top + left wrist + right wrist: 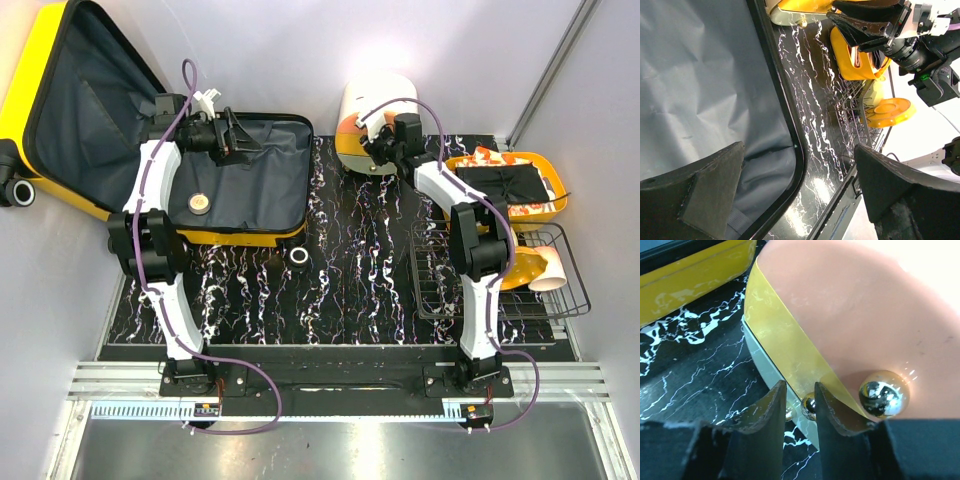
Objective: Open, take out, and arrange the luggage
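The luggage [250, 180], a big yellow hard-shell suitcase, lies open at the left with its lid against the wall and its dark grey lining [705, 75] showing. My left gripper [235, 140] [800, 190] hangs wide open over its inside, holding nothing. My right gripper [374, 142] [800, 390] is at the yellow middle drawer of a small cream chest of drawers. Its jaws stand a narrow gap apart, with a small chrome ball [809, 405] between them, against the right finger. The luggage's yellow side [690, 275] lies beyond.
A small round disc [200, 203] lies in the suitcase, and one of the suitcase's wheels shows at its front right corner. At the right stand a yellow basket [555, 195] holding black cloth and a wire rack [440, 285] with a yellow plate [890, 110] and a white cup [550, 270].
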Controlling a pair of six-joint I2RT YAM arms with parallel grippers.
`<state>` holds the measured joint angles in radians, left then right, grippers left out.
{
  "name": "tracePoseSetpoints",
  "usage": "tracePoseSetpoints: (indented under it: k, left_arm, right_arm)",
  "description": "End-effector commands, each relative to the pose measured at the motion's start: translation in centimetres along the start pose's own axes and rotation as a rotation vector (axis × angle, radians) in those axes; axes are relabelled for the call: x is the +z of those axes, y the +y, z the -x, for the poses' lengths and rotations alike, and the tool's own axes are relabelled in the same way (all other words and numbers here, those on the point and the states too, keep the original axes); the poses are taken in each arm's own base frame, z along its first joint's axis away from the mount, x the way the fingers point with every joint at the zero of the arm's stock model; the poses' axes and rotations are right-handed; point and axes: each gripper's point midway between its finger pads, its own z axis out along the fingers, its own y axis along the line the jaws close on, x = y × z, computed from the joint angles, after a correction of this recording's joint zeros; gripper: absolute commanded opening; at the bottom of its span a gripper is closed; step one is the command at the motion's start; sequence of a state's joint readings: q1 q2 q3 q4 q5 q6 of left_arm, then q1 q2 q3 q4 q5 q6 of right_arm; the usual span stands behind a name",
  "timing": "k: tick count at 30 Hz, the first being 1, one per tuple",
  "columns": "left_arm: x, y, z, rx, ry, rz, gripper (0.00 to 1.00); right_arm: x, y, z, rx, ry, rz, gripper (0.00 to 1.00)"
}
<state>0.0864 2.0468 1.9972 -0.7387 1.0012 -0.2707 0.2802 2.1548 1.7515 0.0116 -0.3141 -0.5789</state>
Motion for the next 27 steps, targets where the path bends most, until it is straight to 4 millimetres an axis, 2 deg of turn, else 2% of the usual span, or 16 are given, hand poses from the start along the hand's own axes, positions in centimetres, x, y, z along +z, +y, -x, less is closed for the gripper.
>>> tracePoseSetpoints:
  k: [1,4,5,6,7,10,11,14,15,17,19,21,22,23,25,27]
  left_arm:
    - [-1.2,-0.8,2.1,0.096,-0.064,0.018,0.95]
    - [-1.1,-0.6,2.2,0.113,-0.066,0.030,0.95]
    - [-1.3,-0.6,2.3,0.134,-0.071,0.033,0.95]
    - [-1.4,-0.6,2.3,0.143,-0.073,0.039,0.95]
    - [-1.5,-0.6,2.4,0.150,-0.074,0.042,0.95]
    - [-1.9,-0.8,2.5,0.201,-0.086,0.062,0.96]
    - [-2.0,-0.9,2.6,0.218,-0.090,0.064,0.96]
    - [-2.1,-0.9,2.5,0.236,-0.092,0.075,0.96]
    - [-2.1,-0.8,2.4,0.240,-0.093,0.081,0.97]
    - [-2.1,-0.5,2.4,0.245,-0.094,0.084,0.97]
    - [-2.0,-0.7,2.6,0.251,-0.096,0.082,0.97]
    - [-2.0,-0.5,2.8,0.252,-0.098,0.082,0.97]
    - [-2.0,-0.5,3.0,0.255,-0.102,0.085,0.97]
    - [-1.9,-0.5,3.1,0.254,-0.103,0.087,0.97]
    - [-2.1,-0.4,3.4,0.259,-0.112,0.103,0.97]
    - [-2.2,-0.5,3.3,0.261,-0.114,0.106,0.97]
  right_arm:
    - [-0.3,-5.5,2.1,-0.060,-0.096,-0.204,0.40]
    - [-0.9,-6.1,2.3,-0.027,-0.101,-0.224,0.41]
    - [-1.6,-6.3,3.1,-0.017,-0.116,-0.226,0.41]
    - [-2.1,-6.1,2.8,0.031,-0.109,-0.212,0.43]
    - [-3.3,-6.1,4.5,0.059,-0.144,-0.195,0.44]
    - [-5.4,-5.0,5.4,0.245,-0.164,-0.112,0.50]
    - [-6.9,-5.2,6.8,0.285,-0.190,-0.111,0.51]
    - [-8.9,-5.0,7.9,0.487,-0.221,-0.069,0.57]
    - [-9.2,-4.9,8.2,0.607,-0.226,-0.062,0.58]
    - [-9.4,-5.7,8.7,0.708,-0.228,-0.076,0.59]
    - [-8.8,-5.6,8.0,0.882,-0.200,-0.064,0.59]
    - [-8.7,-6.3,8.4,1.018,-0.216,-0.034,0.59]
    - [-7.9,-5.9,7.1,1.083,-0.174,-0.025,0.59]
    - [-8.0,-6.7,7.4,1.120,-0.185,-0.019,0.59]
    - [-7.1,-6.0,6.6,1.234,-0.141,0.031,0.58]
    - [-7.0,-5.9,7.0,1.292,-0.126,0.056,0.58]
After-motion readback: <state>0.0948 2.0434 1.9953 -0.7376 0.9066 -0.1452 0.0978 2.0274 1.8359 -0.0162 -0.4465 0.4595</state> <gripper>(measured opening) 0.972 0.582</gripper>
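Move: The yellow middle drawer's knob is right at the right fingertips, about 2 cm ahead, 1 cm left and 1 cm below. The salmon top drawer's knob stands some 6 cm above that one, the green bottom drawer's about 6 cm below it. The yellow bin of clothes lies about 33 cm right, 9 cm back and 5 cm lower. From the left gripper the yellow drawer's knob is about 12 cm ahead, 32 cm right and 10 cm below. Press the right gripper the last centimetre forward against the yellow drawer front, then come off it and lift some 11 cm, swinging about 5 cm right to the cabinet's upper right side. As it climbs, roll the hand's left side up about 50 degrees, tip it down and turn it somewhat clockwise, opening the fingers from about a third to over half. ##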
